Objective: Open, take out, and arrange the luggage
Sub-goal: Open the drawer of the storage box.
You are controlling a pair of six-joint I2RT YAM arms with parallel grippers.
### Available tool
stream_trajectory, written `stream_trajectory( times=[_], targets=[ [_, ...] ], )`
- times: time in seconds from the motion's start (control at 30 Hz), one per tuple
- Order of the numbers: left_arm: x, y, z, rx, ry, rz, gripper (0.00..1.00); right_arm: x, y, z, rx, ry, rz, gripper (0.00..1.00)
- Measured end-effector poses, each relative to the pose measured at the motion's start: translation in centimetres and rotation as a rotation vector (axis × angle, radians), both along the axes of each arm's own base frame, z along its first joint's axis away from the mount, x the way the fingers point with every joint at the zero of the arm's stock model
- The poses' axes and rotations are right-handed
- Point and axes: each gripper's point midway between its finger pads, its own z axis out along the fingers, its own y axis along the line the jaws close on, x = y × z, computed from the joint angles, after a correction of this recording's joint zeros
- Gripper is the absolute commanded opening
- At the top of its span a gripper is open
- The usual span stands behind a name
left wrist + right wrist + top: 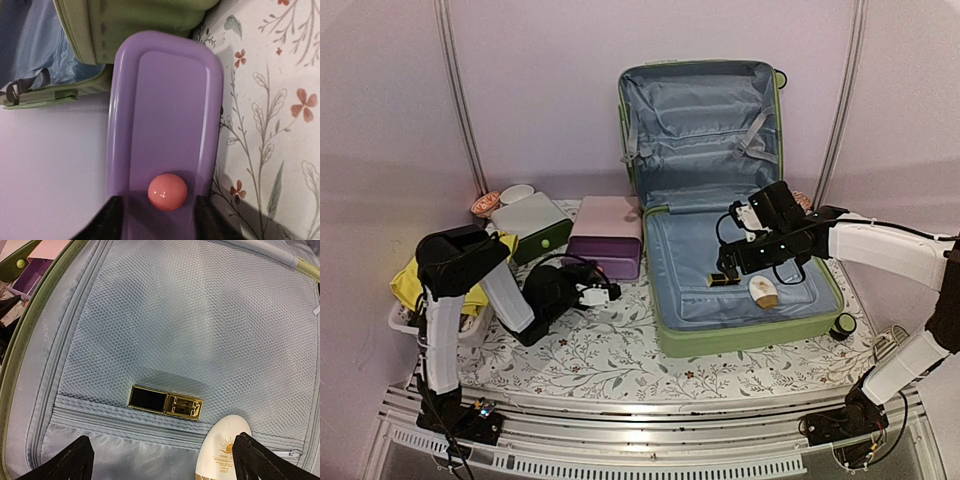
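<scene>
The luggage (750,338) lies open, its lid upright against the back wall and its grey-blue mesh lining (200,315) showing. Inside rest a black-and-gold case (723,279) (166,402) and a white sunscreen bottle (764,291) (222,447). My right gripper (732,268) (170,465) hovers open over them, holding nothing. My left gripper (603,293) (159,222) stands at the front of a purple drawer box (605,240) (165,110). Its fingers (107,220) sit either side of the pink knob (167,191) without touching it. The green shell (140,20) lies just beyond the box.
A white-and-green drawer box (532,225) stands left of the purple one, with small bowls (500,198) behind it. A white basket (408,322) holding yellow cloth (410,280) sits at the left edge. A suitcase wheel (843,325) sticks out at the right.
</scene>
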Motion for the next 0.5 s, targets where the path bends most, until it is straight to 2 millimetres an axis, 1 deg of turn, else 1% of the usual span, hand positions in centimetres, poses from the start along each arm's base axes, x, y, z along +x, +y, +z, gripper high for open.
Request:
stream_trajectory(
  times=[0.03,0.07,0.13,0.2,0.27,0.37,0.5],
  targets=[
    [-0.2,0.1,0.0,-0.005,0.006,0.003,0.95,0.0,0.0,0.0,-0.001,0.002,0.0,0.99],
    [-0.5,0.2,0.1,-0.012,0.012,0.005,0.98,-0.1,0.0,-0.1,-0.001,0.004,0.001,0.99],
    [-0.5,0.2,1.6,-0.038,-0.016,0.011,0.98,-0.1,0.0,-0.1,0.0,0.006,0.001,0.99],
    [-0.8,0.2,2.3,-0.059,-0.021,0.014,0.98,-0.1,0.0,-0.1,0.003,0.008,0.002,0.99],
    [-1.4,0.2,2.2,-0.064,-0.007,0.011,0.98,-0.1,0.0,-0.1,0.006,0.011,0.002,0.99],
    [-2.7,0.3,1.6,-0.064,0.033,0.006,0.98,-0.2,0.0,-0.1,0.007,0.014,0.002,0.99],
    [-4.5,0.1,1.7,-0.082,0.073,0.0,0.98,-0.2,0.0,-0.2,0.008,0.018,0.003,0.99]
  ],
)
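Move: The left hand's half-open fingers are still around the storage box's drawer knob, right at the hand point. The pulled-out purple drawer's middle lies about 4 cm ahead and 1 cm right, and the pink-topped storage box some 13 cm ahead and 1 cm right. The green box stands about 11 cm ahead, 13 cm left; the open suitcase's middle is 1 cm back, about 29 cm right. From the right hand, the knob is roughly 6 cm ahead, 23 cm left and 11 cm lower. Up first, by about 2 cm, then straight back towards its base some 4.5 cm in all, the left hand comes free of the drawer knob. Its already loosened fingers spread to fully open early on, clearing the knob on both sides, while the wrist turns only slightly. ##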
